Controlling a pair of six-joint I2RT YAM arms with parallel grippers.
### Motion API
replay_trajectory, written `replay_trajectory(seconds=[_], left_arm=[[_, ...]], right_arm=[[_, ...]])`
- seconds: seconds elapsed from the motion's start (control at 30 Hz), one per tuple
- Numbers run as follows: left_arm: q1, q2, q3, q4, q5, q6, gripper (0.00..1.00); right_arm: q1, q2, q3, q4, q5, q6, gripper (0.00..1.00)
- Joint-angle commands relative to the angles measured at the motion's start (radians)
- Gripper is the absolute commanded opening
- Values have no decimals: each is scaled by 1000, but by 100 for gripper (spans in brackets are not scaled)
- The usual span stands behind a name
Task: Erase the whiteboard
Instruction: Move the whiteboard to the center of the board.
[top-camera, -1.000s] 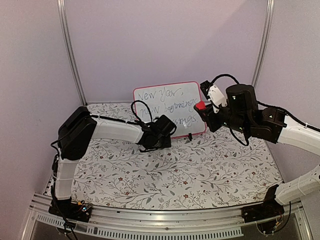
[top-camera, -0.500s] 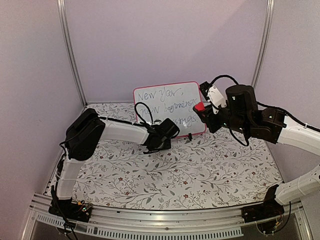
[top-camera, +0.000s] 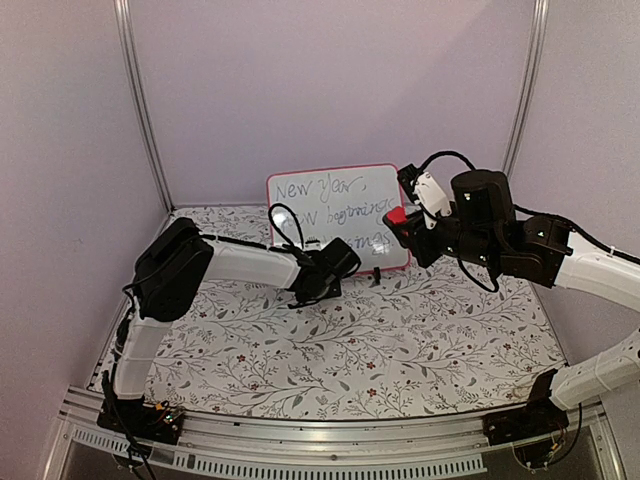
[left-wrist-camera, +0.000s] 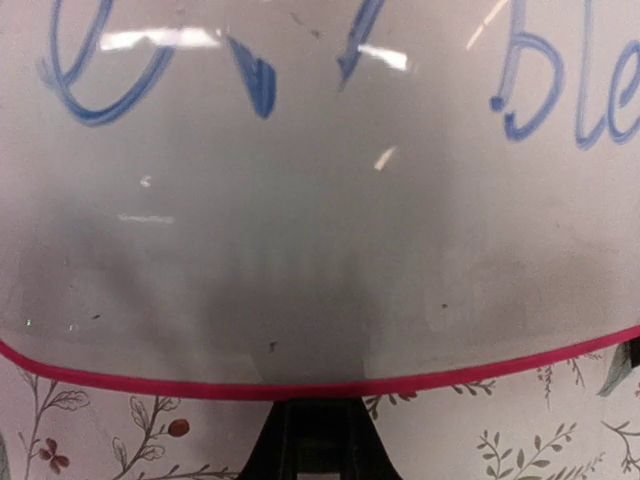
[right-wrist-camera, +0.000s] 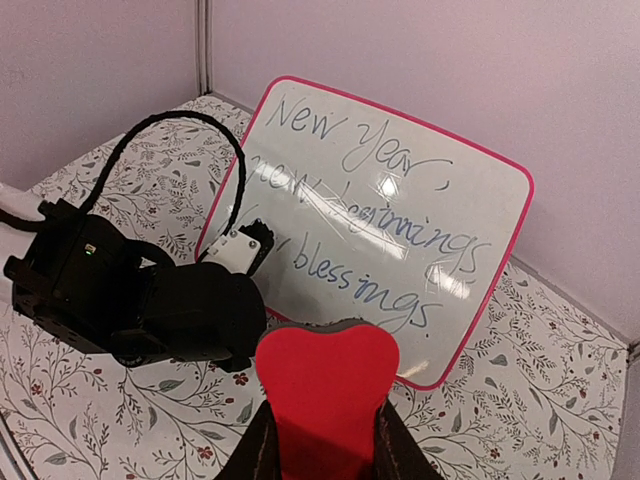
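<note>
The whiteboard (top-camera: 340, 205) stands tilted on the table, pink-rimmed, with blue handwriting on it. It fills the left wrist view (left-wrist-camera: 320, 250) and shows whole in the right wrist view (right-wrist-camera: 390, 190). My left gripper (top-camera: 322, 255) sits at the board's lower left edge. Its black fingers (left-wrist-camera: 300, 440) are closed together right under the pink rim. My right gripper (top-camera: 400, 222) hovers at the board's right side, shut on a red eraser (top-camera: 397, 214), whose heart-shaped face (right-wrist-camera: 325, 385) points at the bottom line of writing without touching it.
A floral tablecloth (top-camera: 380, 340) covers the table. Plain walls and two metal posts (top-camera: 140, 110) close in the back and sides. A black cable (right-wrist-camera: 190, 125) loops over the left wrist in front of the board. One black clip foot (top-camera: 378, 272) shows under the rim.
My left arm has shifted slightly right at the board's lower edge and its jaws have closed there. The right gripper with the eraser has edged slightly left.
</note>
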Motion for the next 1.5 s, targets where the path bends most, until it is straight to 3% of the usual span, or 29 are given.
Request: replay_trajectory(seconds=[0.0,0.23,0.5,0.73,0.93,1.17,1.23,1.33,1.47], left_arm=[[-9,28,5,-38,-4,-21,0],[-26,-43,-104,-53,-2,-94,0],[-117,-89,-137,-270,-32,-365,0],[-220,-35,-92,-415,63,-554,0],[-306,-26,-114,-438,157,-643,0],[-395,-41,-118,-432,137,-702,1],[-402,-52,-129,-430,135,-719,11],[-413,-72,-137,-426,119,-718,55],[-431,-108,-148,-442,93,-723,95]], right_arm=[[-3,-8,-7,17,-21,15,14],[-3,-7,-4,10,-32,16,14],[-3,9,-2,9,-60,30,12],[-3,7,-5,-8,-98,72,11],[-3,-12,-4,-40,-112,88,11],[-3,-35,3,-61,-108,91,11],[-3,-36,9,-65,-107,91,11],[-3,-35,18,-67,-109,91,11],[-3,-31,38,-77,-108,89,12]])
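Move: The left hand is already shut on a black clip at the whiteboard's near edge, low at table level. The bare table patch it is bringing the clip to lies roughly 18 cm back and a couple to the right. The whiteboard's middle is about 14 cm straight ahead and some 5 cm higher; the second clip sits about 12 cm right and 2 cm farther out. From the right hand, the bare patch is about 7 cm back, 7 cm left and 29 cm below. Still pinching the black clip on the near edge, the left hand drags the whiteboard back towards the bases, about 19 cm at almost the same height, swinging some 10 degrees counter-clockwise on the way. It bears slightly left at first, then slightly right, and at the end the fingers open wide and let go of the clip. ##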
